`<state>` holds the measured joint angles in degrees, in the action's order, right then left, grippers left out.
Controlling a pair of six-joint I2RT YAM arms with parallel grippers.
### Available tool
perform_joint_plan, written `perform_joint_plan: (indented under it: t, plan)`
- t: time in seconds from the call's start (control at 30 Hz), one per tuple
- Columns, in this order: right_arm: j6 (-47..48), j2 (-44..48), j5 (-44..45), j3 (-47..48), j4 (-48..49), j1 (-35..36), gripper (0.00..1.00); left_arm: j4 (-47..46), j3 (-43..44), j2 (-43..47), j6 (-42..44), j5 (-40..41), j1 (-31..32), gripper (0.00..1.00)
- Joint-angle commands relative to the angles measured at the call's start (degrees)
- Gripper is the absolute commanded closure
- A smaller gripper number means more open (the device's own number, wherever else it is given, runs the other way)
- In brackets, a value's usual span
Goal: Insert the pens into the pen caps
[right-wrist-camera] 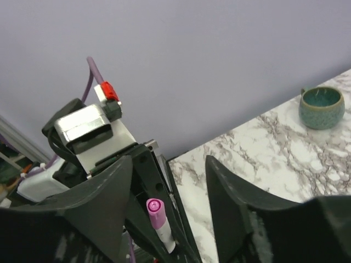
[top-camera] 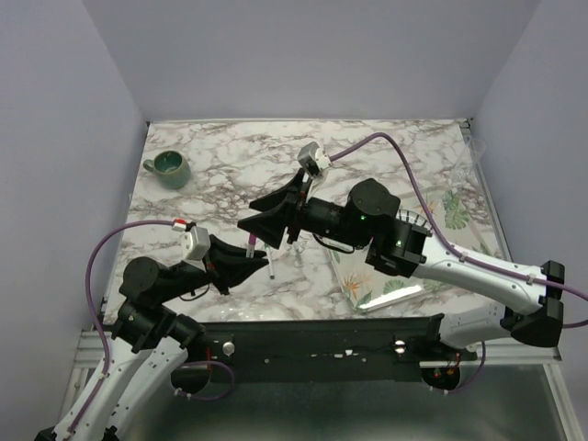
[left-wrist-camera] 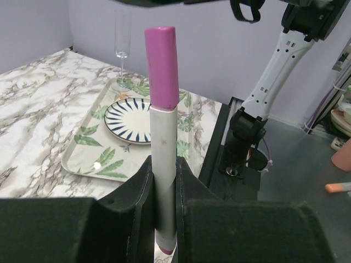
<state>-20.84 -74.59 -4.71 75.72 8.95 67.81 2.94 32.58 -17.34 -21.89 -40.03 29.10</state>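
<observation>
My left gripper (left-wrist-camera: 164, 171) is shut on the grey-white barrel of a pen (left-wrist-camera: 163, 148), which it holds upright. A pink pen cap (left-wrist-camera: 162, 66) sits on the pen's upper end, and a pink tip shows below the jaws. In the top view the left gripper (top-camera: 246, 259) sits near the table's front, with the pink cap (top-camera: 251, 244) sticking up from it. My right gripper (top-camera: 248, 215) hovers just above it, open. In the right wrist view the capped pen (right-wrist-camera: 156, 212) lies between and below the spread fingers of the right gripper (right-wrist-camera: 170, 164), touching neither.
A teal mug (top-camera: 170, 165) stands at the back left. A leaf-patterned tray (left-wrist-camera: 82, 159) on the right carries a striped plate (left-wrist-camera: 129, 118) and a wine glass (left-wrist-camera: 122, 33). A thin pale stick (top-camera: 273, 264) shows on the marble just right of the left fingers.
</observation>
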Motion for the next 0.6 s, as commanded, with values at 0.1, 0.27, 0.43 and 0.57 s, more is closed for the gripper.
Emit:
perform_joint_plan:
  t: [0.1,0.27,0.43,0.57]
  plan:
    - [-1.1,-2.5,-3.7,0.7,0.2,0.3,0.47,0.8,0.6,0.9,0.9,-2.0,-0.2,1.00]
    - [-2.8,-2.4,-4.0,-1.3,2.3,0.3,0.60,0.7,0.6,1.0,0.8,-2.0,-0.2,1.00]
    - [-3.5,-2.3,-4.6,-2.8,3.3,0.2,0.61,0.5,0.7,1.1,0.5,-2.1,-0.2,1.00]
    - [-4.0,-2.2,-4.7,-3.5,3.5,0.3,0.57,0.3,0.6,0.9,0.4,-2.0,-0.2,1.00]
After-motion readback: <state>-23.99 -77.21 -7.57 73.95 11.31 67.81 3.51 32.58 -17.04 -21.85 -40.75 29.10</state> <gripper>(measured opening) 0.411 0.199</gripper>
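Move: The pink-capped pen stands upright in my left hand, the pink cap about 6 cm straight above that hand. From my right hand, open above it, the cap is roughly 6 cm down, 3 cm back and 1 cm to the left, so the rear finger hangs nearly over its top. A white pen lies on the table some 16 cm ahead of my right hand, 3 cm to its left and about 43 cm below. I bring my open right hand down about 2.5 cm and 1.5 cm left onto the pink cap, so that the rear finger's underside comes down on the cap's top instead of pinching its sides. Once low I stay there, narrowing the fingers from wide to under half open, while my left hand holds still and keeps its grip on the white barrel. ##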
